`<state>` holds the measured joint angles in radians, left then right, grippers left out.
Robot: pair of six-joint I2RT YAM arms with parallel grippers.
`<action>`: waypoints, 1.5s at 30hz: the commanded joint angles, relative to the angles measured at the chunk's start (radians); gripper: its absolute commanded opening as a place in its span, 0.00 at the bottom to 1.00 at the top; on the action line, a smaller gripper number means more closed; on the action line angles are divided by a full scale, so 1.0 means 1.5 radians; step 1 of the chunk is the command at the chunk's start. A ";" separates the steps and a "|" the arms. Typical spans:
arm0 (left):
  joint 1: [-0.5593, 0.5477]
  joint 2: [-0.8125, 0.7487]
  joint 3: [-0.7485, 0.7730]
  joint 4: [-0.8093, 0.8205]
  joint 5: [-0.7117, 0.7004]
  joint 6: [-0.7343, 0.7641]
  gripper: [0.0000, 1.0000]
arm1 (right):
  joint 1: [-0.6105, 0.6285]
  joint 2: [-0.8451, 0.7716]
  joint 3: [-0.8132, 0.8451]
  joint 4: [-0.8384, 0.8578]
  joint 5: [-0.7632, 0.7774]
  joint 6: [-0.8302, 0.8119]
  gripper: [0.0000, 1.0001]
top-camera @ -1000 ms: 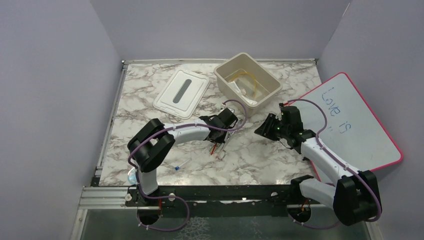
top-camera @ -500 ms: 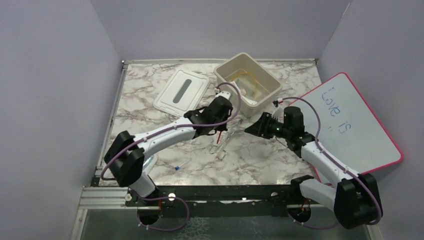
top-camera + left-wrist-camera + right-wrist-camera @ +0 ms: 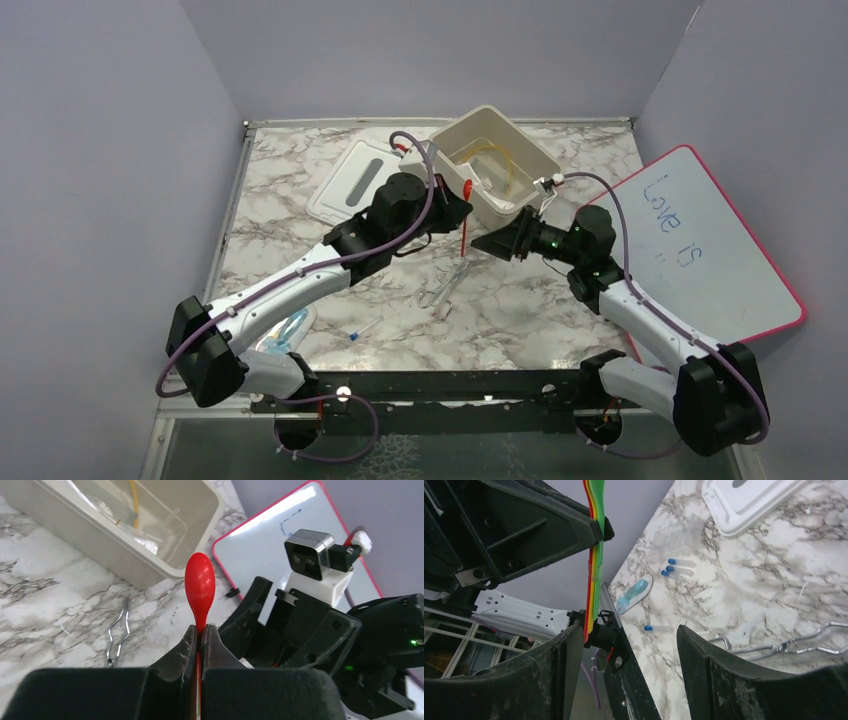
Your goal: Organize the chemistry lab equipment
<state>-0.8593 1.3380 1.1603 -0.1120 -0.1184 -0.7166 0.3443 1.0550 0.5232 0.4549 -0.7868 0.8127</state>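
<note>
My left gripper (image 3: 457, 207) is shut on a stack of coloured plastic spoons, held off the table beside the beige bin's (image 3: 452, 172) near corner. In the left wrist view the red spoon bowl sticks out past my left gripper (image 3: 201, 630). Amber tubing (image 3: 497, 160) and clear packets lie in the bin. Thin metal tongs (image 3: 446, 284) lie on the marble below the spoons. My right gripper (image 3: 490, 243) is open and empty, just right of the tongs. Blue-capped tubes (image 3: 678, 567) and a packet (image 3: 634, 592) lie at the near left.
The bin's white lid (image 3: 362, 186) lies flat at the back left. The pink-edged whiteboard (image 3: 700, 240) leans at the right. One blue-capped tube (image 3: 362, 329) lies near the front edge. My two grippers are close together near the bin.
My left arm has lifted the stack of coloured spoons off the table and carried it back toward the bin. My right gripper has shifted left, toward the tongs.
</note>
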 commanded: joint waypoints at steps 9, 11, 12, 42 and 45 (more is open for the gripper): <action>0.002 -0.045 -0.041 0.117 0.062 -0.038 0.00 | 0.051 0.097 0.086 0.168 -0.050 0.082 0.65; 0.002 -0.048 -0.046 0.123 0.063 -0.037 0.00 | 0.055 0.108 0.092 0.167 -0.044 0.086 0.57; 0.002 -0.051 -0.047 0.125 0.061 -0.036 0.00 | 0.057 0.111 0.093 0.167 -0.039 0.088 0.53; 0.192 -0.180 -0.070 -0.081 0.095 0.202 0.87 | 0.055 0.258 0.475 -0.374 0.320 -0.344 0.06; 0.191 -0.197 -0.096 -0.090 0.075 0.230 0.87 | 0.048 0.325 0.546 -0.419 0.363 -0.384 0.07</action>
<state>-0.5755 1.0798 1.0592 -0.1848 0.0353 -0.4911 0.4271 1.4464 1.2274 -0.0189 -0.3965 0.3824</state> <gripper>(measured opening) 0.870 0.092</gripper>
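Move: The right gripper, open and empty, is after the bundle of red, yellow and green spatulas that the left fingers hold upright near its top: the bundle's middle is some 5 cm to the right hand's left, 2 cm ahead and 4 cm higher. From the left hand, the right gripper is about 5 cm to the right, 3 cm back and 7 cm lower. From the right hand, the bin is roughly 25 cm ahead, 3 cm right and 17 cm down; the metal tongs lie 5 cm ahead, 7 cm left and 22 cm below. The right hand eases about 4 cm left and as much up, so that the bundle comes between its open fingers, and pinches it in the lower part, below the left grip, while the left hand rises some 2 cm and then holds nearly still. The left fingers then open wide and let go, the left hand drawing off about 11 cm to its left, and the right hand carries the bundle some 14 cm forward and slightly higher towards the bin, turning roughly 15 degrees clockwise and rolling its left side down. ##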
